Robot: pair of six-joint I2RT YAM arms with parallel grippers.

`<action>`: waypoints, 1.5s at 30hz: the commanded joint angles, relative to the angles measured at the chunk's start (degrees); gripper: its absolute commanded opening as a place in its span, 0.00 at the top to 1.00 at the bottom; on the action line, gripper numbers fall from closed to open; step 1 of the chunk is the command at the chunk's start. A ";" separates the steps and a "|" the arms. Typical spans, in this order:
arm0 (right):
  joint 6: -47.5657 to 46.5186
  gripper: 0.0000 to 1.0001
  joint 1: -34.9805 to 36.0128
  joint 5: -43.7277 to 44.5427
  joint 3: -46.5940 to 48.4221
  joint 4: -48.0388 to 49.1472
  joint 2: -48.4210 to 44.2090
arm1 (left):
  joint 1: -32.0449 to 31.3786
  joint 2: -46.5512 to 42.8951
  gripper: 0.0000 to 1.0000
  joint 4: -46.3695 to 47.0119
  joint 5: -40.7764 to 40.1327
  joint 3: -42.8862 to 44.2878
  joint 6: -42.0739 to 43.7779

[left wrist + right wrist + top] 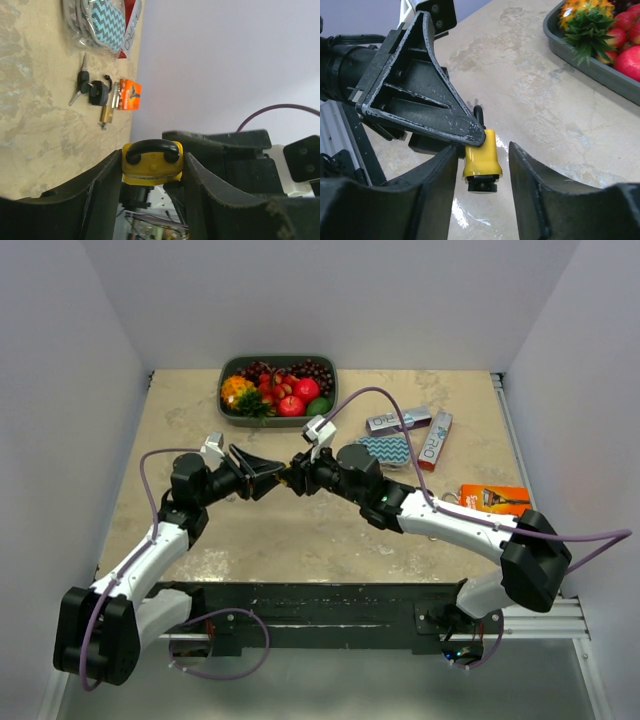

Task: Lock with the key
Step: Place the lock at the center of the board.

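Observation:
A yellow padlock [151,166] with a black shackle is pinched between my left gripper's [152,161] fingers, which press on both its sides, above the table's middle [287,478]. In the right wrist view the padlock [481,155] hangs with its black base toward the camera. My right gripper [484,152] straddles it, open, with a clear gap on the right side and a thin one on the left. The left fingers [420,95] reach in from the upper left. Keys [81,86] lie on the table beside a black padlock [98,93] and a small brass lock [105,114].
A grey tray [228,368] of fruit stands at the back. To the right lie a chevron pouch [386,450], two wrapped bars [436,440] and an orange razor pack [495,498]. White walls close in on both sides and behind.

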 commanded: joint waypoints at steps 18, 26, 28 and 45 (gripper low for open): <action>-7.61 0.01 -12.20 -11.24 1.24 -16.65 -13.87 | 6.68 17.38 1.00 -64.59 -31.97 37.79 91.72; -8.31 0.01 -12.65 -11.77 -0.96 -18.15 -15.98 | 16.80 35.75 1.00 -75.31 -34.97 53.26 100.01; -8.40 0.01 -12.91 -11.59 -1.40 -18.15 -16.16 | 16.97 39.17 1.00 -76.03 -35.67 54.33 101.33; -7.35 0.01 -13.70 -11.42 -2.54 -20.61 -16.77 | 19.26 51.58 1.00 -70.93 -33.65 50.72 99.49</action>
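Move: The yellow lock is at both hands' fingertips, the left's already shut on it and the right's still around it. From the left hand, the bare table spot it is taken to lies some 24 cm left, 6 cm ahead and about 21 cm below. The small keys lie some 7 cm to the right of that spot and about level with it; the fruit bin stands about 36 cm ahead and 5 cm left of the left hand, some 18 cm lower. The right fingers spread from the lock to fully open and let it go, and that hand draws off about 10 cm to the right, rising some 5 cm on the way before sinking back. Keeping its grip, the left hand swings the lock about 24 cm left and a little forward, away from the right gripper and over past the keys, sinking as its wrist rolls some 80 degrees until the fingers point straight down, then goes on down towards the bare table left of the keys, about 19 cm lower in all. ##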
